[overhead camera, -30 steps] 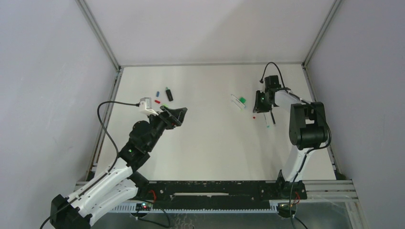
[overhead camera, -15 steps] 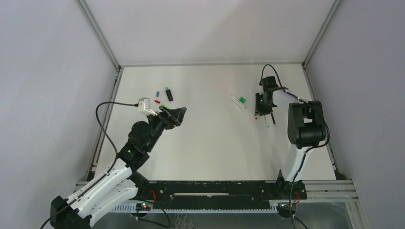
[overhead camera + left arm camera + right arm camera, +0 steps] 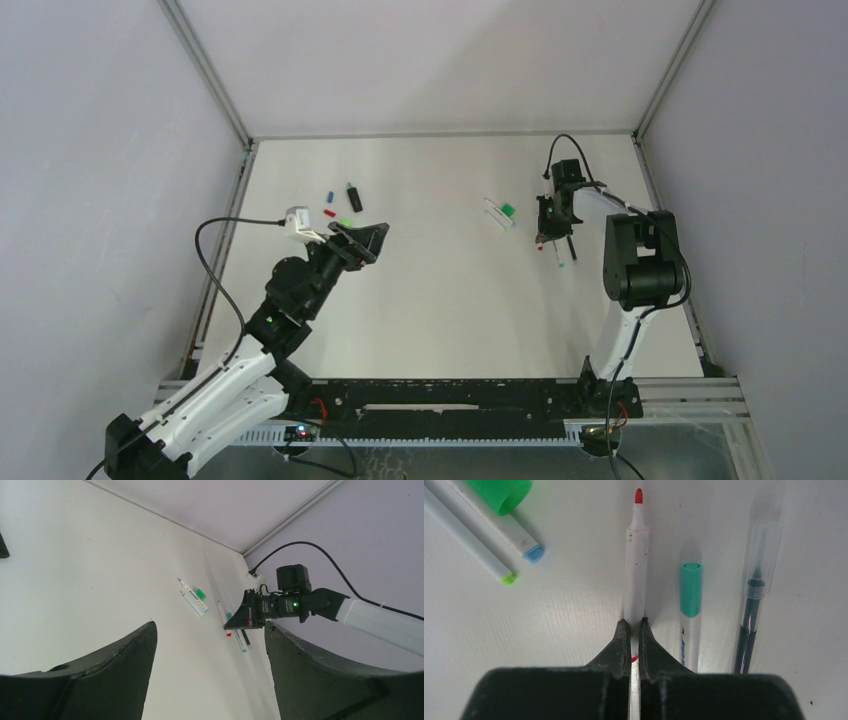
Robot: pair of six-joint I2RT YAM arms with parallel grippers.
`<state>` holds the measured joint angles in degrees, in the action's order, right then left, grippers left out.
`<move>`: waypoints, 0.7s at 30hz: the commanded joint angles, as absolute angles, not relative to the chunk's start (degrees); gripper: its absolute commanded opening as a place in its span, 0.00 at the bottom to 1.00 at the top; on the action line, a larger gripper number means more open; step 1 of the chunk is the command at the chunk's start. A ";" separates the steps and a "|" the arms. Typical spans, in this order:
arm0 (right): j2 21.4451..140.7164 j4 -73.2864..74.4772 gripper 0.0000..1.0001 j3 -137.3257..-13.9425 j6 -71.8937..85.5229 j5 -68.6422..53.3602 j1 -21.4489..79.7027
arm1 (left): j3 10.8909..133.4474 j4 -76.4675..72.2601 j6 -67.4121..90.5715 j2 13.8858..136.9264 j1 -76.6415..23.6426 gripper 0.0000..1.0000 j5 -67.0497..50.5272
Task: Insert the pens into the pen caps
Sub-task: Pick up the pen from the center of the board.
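My right gripper is shut on a white pen with a bare red tip, which points away from me low over the table. Parallel on its right lie a teal-ended pen and a thin dark pen. Two white pens, one with a blue end and one with a green end, lie to the left beside a bright green cap. In the top view my right gripper is at the right. My left gripper hangs open and empty above the left side, near small caps.
A thick black marker lies by a red cap and a green cap at the left. Metal frame rails and grey walls border the white table. The left wrist view shows the right arm across the table.
The right gripper's jaws have closed on the red-tipped pen after shifting slightly over the pens. The left arm has barely moved.
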<state>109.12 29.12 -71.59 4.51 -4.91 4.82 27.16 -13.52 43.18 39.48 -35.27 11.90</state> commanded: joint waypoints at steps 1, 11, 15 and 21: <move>107.68 30.55 0.00 -70.96 3.40 -9.15 3.36 | 24.61 -19.85 46.64 39.89 -34.87 0.83 11.20; 94.79 27.20 0.00 -65.77 0.19 -23.73 -2.43 | 24.70 -37.68 56.35 50.21 -34.10 0.86 1.75; 90.54 26.59 0.00 -64.12 -3.39 -34.71 -3.41 | 26.80 -42.92 58.79 56.80 -34.08 0.85 -3.90; 87.10 25.59 0.00 -63.75 -5.22 -49.72 -2.59 | 32.79 -49.91 60.93 69.12 -35.03 0.85 -10.66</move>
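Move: The red pen is already pinched near its rear end in the right fingers, tip forward, its middle about 4 cm ahead of that hand. From the right hand, the green-capped pen lies some 4 cm right and 3 back, the black pen about 7 right and level, the blue-ended pen roughly 11 left and 9 ahead, and the green cap 9 left and 10 ahead. From the empty left hand the red pen is about 40 cm right, 16 ahead and 25 below. The right hand keeps its pinch on the red pen and lifts it about 11 cm straight off the board, easing back and, late on, a little left, while the wrist swings the fingertips forward and left by some 30 degrees and turns counter-clockwise. Meanwhile the left hand, fingers still wide open, speeds up towards the right hand, travelling about 8 cm right with a slight forward drift and a late dip as it yaws clockwise and rolls its left side down. ##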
